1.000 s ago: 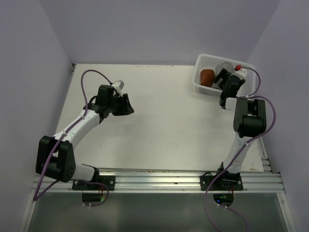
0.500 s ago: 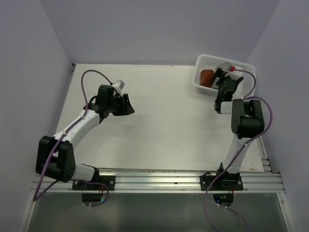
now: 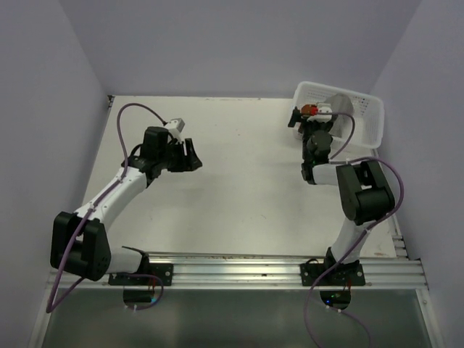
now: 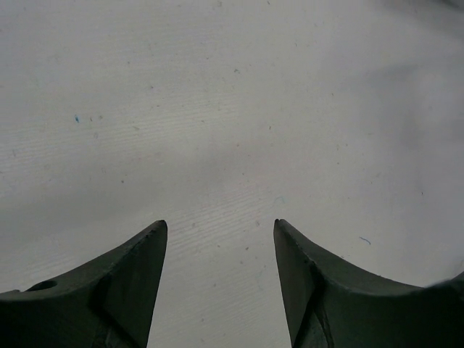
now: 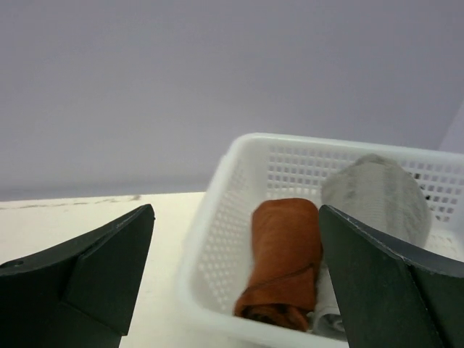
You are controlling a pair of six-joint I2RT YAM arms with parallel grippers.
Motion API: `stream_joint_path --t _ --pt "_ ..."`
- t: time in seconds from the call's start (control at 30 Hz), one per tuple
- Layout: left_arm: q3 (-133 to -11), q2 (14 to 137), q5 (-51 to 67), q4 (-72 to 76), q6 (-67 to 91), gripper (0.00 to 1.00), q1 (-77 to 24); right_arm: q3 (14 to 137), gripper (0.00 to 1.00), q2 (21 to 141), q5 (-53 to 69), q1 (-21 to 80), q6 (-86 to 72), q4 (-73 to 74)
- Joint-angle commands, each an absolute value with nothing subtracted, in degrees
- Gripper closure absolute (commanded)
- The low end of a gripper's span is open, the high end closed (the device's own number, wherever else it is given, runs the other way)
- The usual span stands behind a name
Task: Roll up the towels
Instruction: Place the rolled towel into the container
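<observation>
Two rolled towels lie side by side in the white mesh basket (image 5: pixel 217 217). The rust-brown towel (image 5: pixel 284 250) is on the left and the grey towel (image 5: pixel 377 194) on the right. My right gripper (image 5: pixel 235 210) is open wide just outside the basket's near-left corner, touching neither towel. From above, the grey towel (image 3: pixel 341 106) shows in the basket (image 3: pixel 366 116), with the right gripper (image 3: pixel 312 116) at the basket's left end. The rust-brown towel is partly hidden there. My left gripper (image 4: pixel 220 225) hangs open over bare table, also at the left (image 3: pixel 190 158), holding nothing.
The basket stands in the table's far right corner, close to the right wall. The white table (image 3: pixel 246 181) stretches between the two arms. Grey walls enclose it at the back and on both sides.
The right gripper has drawn out of the basket and swung to its left end. The left gripper's fingers have spread a little wider; that arm has barely shifted.
</observation>
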State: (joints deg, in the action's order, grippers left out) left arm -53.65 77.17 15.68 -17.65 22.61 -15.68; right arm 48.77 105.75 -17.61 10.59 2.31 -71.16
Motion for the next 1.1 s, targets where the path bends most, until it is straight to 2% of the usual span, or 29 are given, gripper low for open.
stream_joint_path --t 0.0,0.13,0.23,0.27,0.33,0.37,0.4,0.57,0.73,1.07 --pt "-53.5 73.0 12.6 -15.3 20.4 0.35 -14.9 46.9 0.01 98.3 -20.0 15.5 4.5 -72.9" --pt "-53.4 69.1 7.1 -16.1 20.0 0.21 -14.9 45.4 0.01 90.5 -23.2 24.4 -3.2 -58.2" --pt "-52.3 65.2 2.7 -16.0 19.6 0.13 -14.9 47.3 0.01 82.5 -19.7 27.8 -11.7 -35.7" --pt "-52.1 64.2 0.5 -16.1 19.5 0.11 -15.0 51.0 0.01 80.4 -18.8 28.6 -13.4 -20.5" --pt "-52.0 61.8 -2.3 -16.8 19.5 0.05 -15.0 55.2 0.01 76.7 -17.8 30.0 -17.7 -6.5" --pt "-52.0 61.1 -4.3 -17.2 19.6 0.03 -15.0 57.9 0.01 75.9 -17.5 30.1 -18.2 3.8" --pt "-52.6 60.1 -5.1 -17.8 19.5 0.02 -15.0 58.9 0.01 73.9 -17.1 30.3 -19.0 8.0" --pt "-53.0 57.3 -10.9 -21.0 18.6 0.0 -15.0 58.3 0.01 67.1 -20.0 30.3 -19.7 24.4" --pt "-46.6 53.1 -10.7 -17.6 18.3 0.0 -15.0 55.8 0.01 61.8 -20.6 30.2 -20.3 32.1" --pt "-45.7 52.0 -11.8 -17.8 17.8 0.0 -15.0 58.9 0.01 67.5 -26.5 30.2 -23.2 41.9"
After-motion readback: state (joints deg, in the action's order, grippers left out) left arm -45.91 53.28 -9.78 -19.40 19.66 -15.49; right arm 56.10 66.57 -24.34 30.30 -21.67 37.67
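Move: About 4 cm ahead of the empty right hand, 12 cm to its right and 15 cm below it, the rolled grey towel already lies in the white container. The container's middle is in roughly the same place and a little lower. The rolled brown towel is also inside, about 3 cm ahead, 3 cm to the right and 15 cm below. From the left hand, the grey towel lies roughly 22 cm ahead, 55 cm to the right and 9 cm below. Drawing back some 23 cm from the container, the wide-open right hand first swings left and rises, then curves back right and sinks towards the bare table, its fingers tipping down about 55 degrees. The left hand rises and moves about 9 cm left, sinks slightly near the end, tilts up, turns counter-clockwise and opens fully, touching nothing. ##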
